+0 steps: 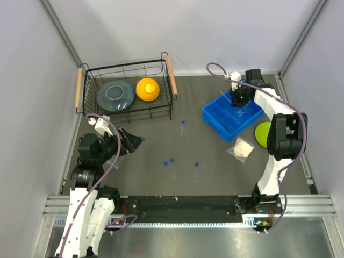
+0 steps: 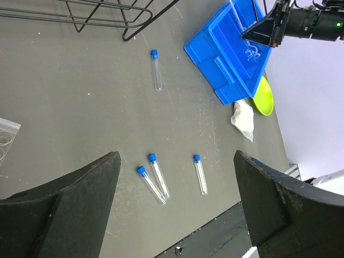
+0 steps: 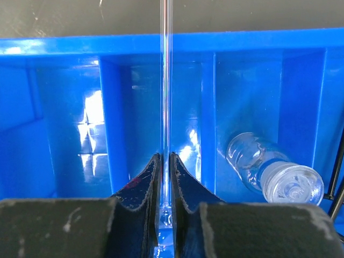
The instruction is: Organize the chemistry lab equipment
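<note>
Several thin clear blue-capped test tubes lie on the dark table: one [image 1: 182,127] toward the back, a touching pair [image 1: 170,165] and a single one [image 1: 196,171] nearer the front. The left wrist view shows the back one [image 2: 156,70], the pair [image 2: 156,180] and the single one [image 2: 200,173]. My left gripper [image 1: 130,141] [image 2: 176,156] is open and empty, above the table left of the tubes. My right gripper [image 1: 239,99] [image 3: 165,158] is shut on a thin clear rod-like piece [image 3: 166,80] over the blue bin [image 1: 217,119]. A small clear vial [image 3: 271,172] lies in the bin's right compartment. A clear grid rack's corner [image 2: 6,141] shows at left.
A black wire basket [image 1: 161,110] with wooden handles at the back left holds a grey plate [image 1: 115,95] and a yellow dome [image 1: 147,89]. A lime-green plate [image 1: 262,134] and a small plastic bag [image 1: 241,149] lie beside the blue bin. Thin black wire [image 3: 337,161] shows at the bin's right edge.
</note>
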Tool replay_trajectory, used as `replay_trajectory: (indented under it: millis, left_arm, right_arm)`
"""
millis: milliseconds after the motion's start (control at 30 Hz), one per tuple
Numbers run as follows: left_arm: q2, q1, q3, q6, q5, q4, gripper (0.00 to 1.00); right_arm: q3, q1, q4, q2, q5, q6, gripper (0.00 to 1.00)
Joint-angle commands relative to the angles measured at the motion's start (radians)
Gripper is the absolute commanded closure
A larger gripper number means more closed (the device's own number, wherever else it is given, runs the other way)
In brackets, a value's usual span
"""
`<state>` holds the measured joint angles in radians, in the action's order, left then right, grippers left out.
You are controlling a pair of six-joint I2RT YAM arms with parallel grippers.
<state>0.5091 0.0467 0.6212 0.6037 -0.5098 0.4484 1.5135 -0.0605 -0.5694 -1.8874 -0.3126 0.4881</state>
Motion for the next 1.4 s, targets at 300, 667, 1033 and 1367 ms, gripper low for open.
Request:
replay_trajectory:
  millis: [300, 667, 1033, 1367]
  left_arm:
    - [0.008, -0.004, -0.017, -0.004, -0.024, -0.045, 0.08]
    - [0.011, -0.004, -0.017, 0.001, -0.029, -0.051, 0.08]
    - [0.011, -0.004, -0.014, -0.004, -0.041, -0.050, 0.08]
    - [0.017, -0.004, 0.000, -0.012, -0.081, -0.057, 0.07]
  right_arm:
    - [-0.001, 0.053, 0.046, -0.056, -0.022, 0.023, 0.89]
    - [-0.044, 0.057, 0.060, -0.072, -0.037, 0.023, 0.86]
    - [-0.067, 0.056, 0.060, 0.005, -0.056, 0.021, 0.73]
    - [-0.114, 0.057, 0.028, 0.229, -0.117, 0.029, 0.41]
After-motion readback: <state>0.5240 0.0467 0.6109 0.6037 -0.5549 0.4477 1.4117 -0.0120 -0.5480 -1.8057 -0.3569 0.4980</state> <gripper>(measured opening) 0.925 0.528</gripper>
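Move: Just below the right hand, which holds the glass rod, lies the rod's slot in the blue box: the second compartment from the near-left end, its middle roughly 9 cm down, 2 cm back and 1 cm right. The glass bottle is some 4 cm ahead and 6 cm right of the hand, the black ring stand about 6 ahead and 13 right, the white bag 22 back and 4 right. From the left hand, the slot lies about 21 cm ahead and 43 right, 21 lower. Lowering the held glass rod into its compartment, the right hand sinks about 5 cm, easing 2 cm right on the way and then slightly back. Its fingers part slowly at first, then open to about half near the bottom, letting go of the rod; the empty hand then climbs about 5 cm, straight back up out of the box, still drifting slightly back. ##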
